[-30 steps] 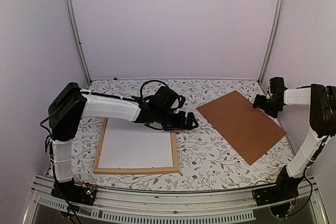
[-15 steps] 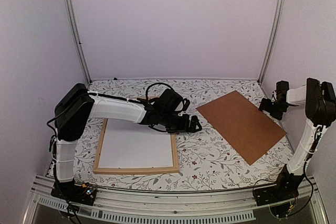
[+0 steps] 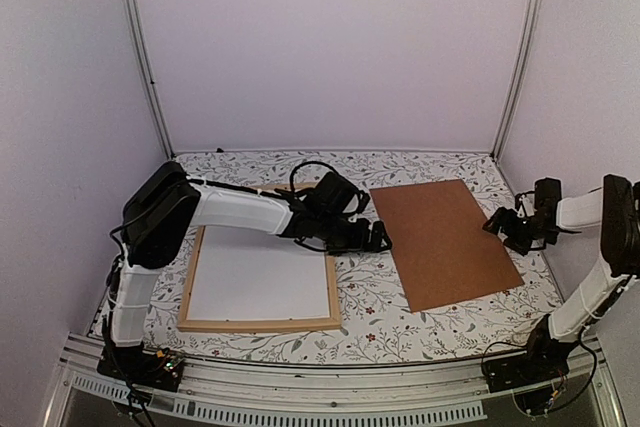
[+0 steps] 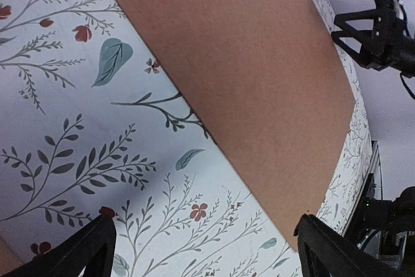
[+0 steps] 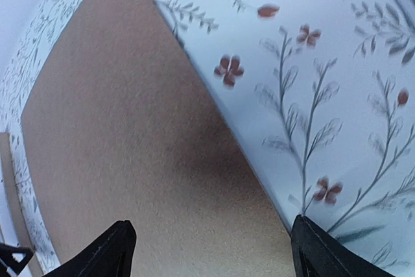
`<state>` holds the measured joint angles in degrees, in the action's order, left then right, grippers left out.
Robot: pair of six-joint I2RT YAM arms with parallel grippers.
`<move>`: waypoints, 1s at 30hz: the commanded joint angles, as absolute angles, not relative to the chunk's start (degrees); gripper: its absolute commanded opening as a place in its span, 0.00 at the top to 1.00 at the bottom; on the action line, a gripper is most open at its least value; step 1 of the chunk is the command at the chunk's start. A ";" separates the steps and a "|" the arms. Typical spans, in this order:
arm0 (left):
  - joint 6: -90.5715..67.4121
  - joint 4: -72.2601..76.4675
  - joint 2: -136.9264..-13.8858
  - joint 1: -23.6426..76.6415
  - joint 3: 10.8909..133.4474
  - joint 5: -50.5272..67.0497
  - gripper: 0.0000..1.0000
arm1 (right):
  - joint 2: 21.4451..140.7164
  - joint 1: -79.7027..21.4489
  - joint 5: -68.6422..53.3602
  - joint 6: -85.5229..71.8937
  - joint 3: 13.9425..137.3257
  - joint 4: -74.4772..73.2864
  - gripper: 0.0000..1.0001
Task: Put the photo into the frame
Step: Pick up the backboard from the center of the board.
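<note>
The light wooden frame (image 3: 260,324) lies flat at the near left, with a plain white sheet (image 3: 262,285) filling it. No colour print shows, so the photo must be the brown board. My left gripper (image 3: 378,239) (image 4: 204,254) hangs open over the floral cloth, just right of the frame's far right corner; nothing is between its fingers. The brown board (image 3: 445,242) (image 4: 253,76) (image 5: 123,147) lies flat right of it. My right gripper (image 3: 505,227) (image 5: 214,254) is open low over the board's right edge, holding nothing.
The floral cloth (image 3: 400,327) covers the whole table. Pale walls with metal uprights (image 3: 518,57) close in the back and both sides. The left arm stretches across the frame's far edge. The right arm's gripper (image 4: 382,30) shows in the left wrist view.
The brown board has slid left and turned from diagonal to nearly square with the table. My right gripper came nearer and lower to its right edge. The left gripper reached slightly further right.
</note>
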<state>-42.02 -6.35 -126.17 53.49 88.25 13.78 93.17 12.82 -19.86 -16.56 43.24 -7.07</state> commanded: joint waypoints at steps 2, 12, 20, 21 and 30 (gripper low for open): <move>-42.91 -7.71 -129.57 54.00 91.67 13.71 0.01 | 83.80 12.40 -34.07 -21.85 34.13 -7.23 0.15; -44.03 -10.82 -133.73 53.82 96.29 7.24 0.01 | 86.24 12.46 -28.41 -19.74 38.13 -8.22 0.13; -43.02 -12.21 -138.34 52.88 101.31 7.55 0.01 | 91.12 12.48 -29.75 -19.99 38.42 -5.88 0.13; -42.87 -12.40 -138.82 52.83 101.93 7.78 0.01 | 91.29 12.41 -29.99 -20.10 38.15 -5.59 0.13; -43.83 -11.54 -140.31 53.45 101.57 11.18 0.02 | 91.00 12.47 -37.63 -23.07 34.78 -2.05 0.13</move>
<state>-43.11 -9.19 -137.56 53.19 103.37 8.69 90.21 12.73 -33.04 -20.95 37.04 -2.44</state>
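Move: The backboard's middle lies about 16 cm to the right of the left hand, level with it and some 4 cm lower; its near side, the board's left edge, is only about 3 cm to that hand's right. The frame's middle is roughly 28 cm to the left and 4 cm back. From the right hand the backboard's middle is about 15 cm to the left, level and 2 cm below; the board's right edge runs right at its fingers. Its outer finger still against the backboard's right edge, the right hand quickly pushes about 5 cm back and 4 cm left, tilting some 10 degrees left side up, then works about 3 cm forward again beside that edge. The left hand, fingers wide, sinks 2 cm, then goes some 5 cm forward and 3 cm right over the board's left edge. ##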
